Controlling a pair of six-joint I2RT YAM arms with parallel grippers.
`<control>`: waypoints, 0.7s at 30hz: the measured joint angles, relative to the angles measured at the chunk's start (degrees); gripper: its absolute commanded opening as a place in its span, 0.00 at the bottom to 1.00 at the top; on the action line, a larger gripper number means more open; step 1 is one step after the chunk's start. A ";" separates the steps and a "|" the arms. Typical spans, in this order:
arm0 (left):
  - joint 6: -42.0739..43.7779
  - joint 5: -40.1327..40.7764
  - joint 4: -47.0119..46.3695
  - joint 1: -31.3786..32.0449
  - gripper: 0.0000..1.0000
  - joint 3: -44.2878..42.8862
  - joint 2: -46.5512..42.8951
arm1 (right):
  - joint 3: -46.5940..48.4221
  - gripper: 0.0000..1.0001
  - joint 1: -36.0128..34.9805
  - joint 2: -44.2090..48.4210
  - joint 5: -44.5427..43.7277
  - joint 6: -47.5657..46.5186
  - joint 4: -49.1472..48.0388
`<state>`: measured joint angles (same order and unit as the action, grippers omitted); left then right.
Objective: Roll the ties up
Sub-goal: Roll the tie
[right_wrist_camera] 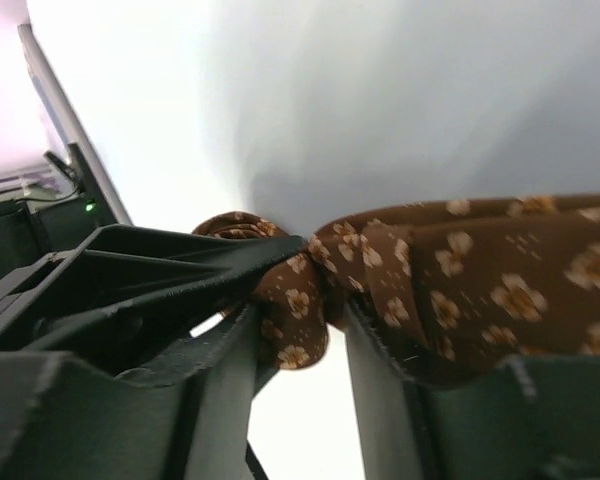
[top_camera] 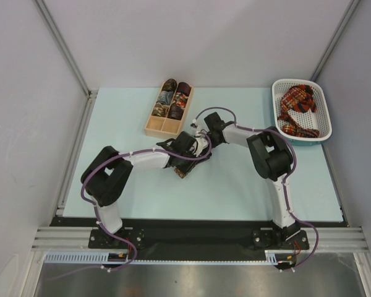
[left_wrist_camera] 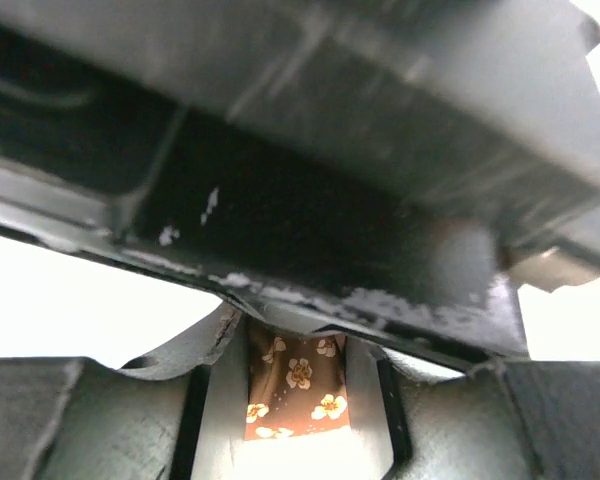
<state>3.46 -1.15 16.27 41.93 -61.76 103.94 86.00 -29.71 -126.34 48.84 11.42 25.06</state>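
Note:
A brown tie with small pale flowers fills the gap between my left gripper's fingers, which are shut on it. In the right wrist view the same brown tie drapes over one finger. A loose fold of it hangs between the fingers of my right gripper, which stands open around it. From above, the left gripper and right gripper meet at mid-table and hide most of the tie. Only a brown end shows below them.
A light wooden divided box behind the grippers holds several rolled ties. A white perforated basket at the back right holds red plaid ties. Metal frame rails run along the table's left and right edges.

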 measured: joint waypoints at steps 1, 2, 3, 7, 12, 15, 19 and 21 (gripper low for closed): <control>0.00 0.00 -0.02 0.00 0.33 0.00 0.00 | -0.17 0.47 0.31 0.37 -0.48 0.00 -0.04; 0.00 -0.02 -0.02 0.00 0.33 0.00 0.00 | -0.50 0.48 0.55 0.94 -1.20 0.20 -0.07; -0.04 -0.02 -0.04 0.00 0.33 0.00 0.00 | -1.03 0.48 0.85 1.62 -2.03 0.55 -0.11; -0.24 -0.04 -0.04 0.00 0.32 0.00 0.02 | -5.31 0.48 3.37 6.10 -4.42 2.58 -1.77; -0.42 -0.07 0.35 0.00 0.32 -0.37 0.24 | -15.69 0.43 9.81 16.98 -7.67 6.38 -7.98; -0.48 -0.09 0.68 0.00 0.32 -0.61 0.33 | -24.76 0.41 12.50 26.10 -12.00 8.17 -12.79; -0.72 -0.11 1.51 -0.02 0.32 -1.36 0.72 | -39.32 0.39 10.05 41.55 -19.54 9.60 -18.29; -1.03 -0.11 1.92 -0.04 0.32 -1.68 0.90 | -45.72 0.39 6.43 49.72 -24.65 9.84 -20.65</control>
<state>2.44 -1.26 18.20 41.89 -63.44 104.84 40.27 -23.29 -76.62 24.18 21.26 4.40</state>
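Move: The rolled end of the tie is between my left fingers, its middle about 1 cm back and 1 cm left of that hand point. From my right hand, alongside it, the roll sits roughly 3 cm back, 2 cm to the left and 2 cm down. The unrolled strip's middle lies some 5 cm ahead and 5 cm right of my right hand, 2 cm below; the wooden box centres about 20 cm ahead and 9 cm left, 1 cm lower. I draw my right hand free of the roll, first some 8 cm to the right and 3 cm forward while rising, then sweep back as well, ending about 12 cm right, 4 cm back and 6 cm higher. It swings nearly 30 degrees clockwise, its fingers staying part open and empty. My left hand stays put and keeps its pinch on the roll. ##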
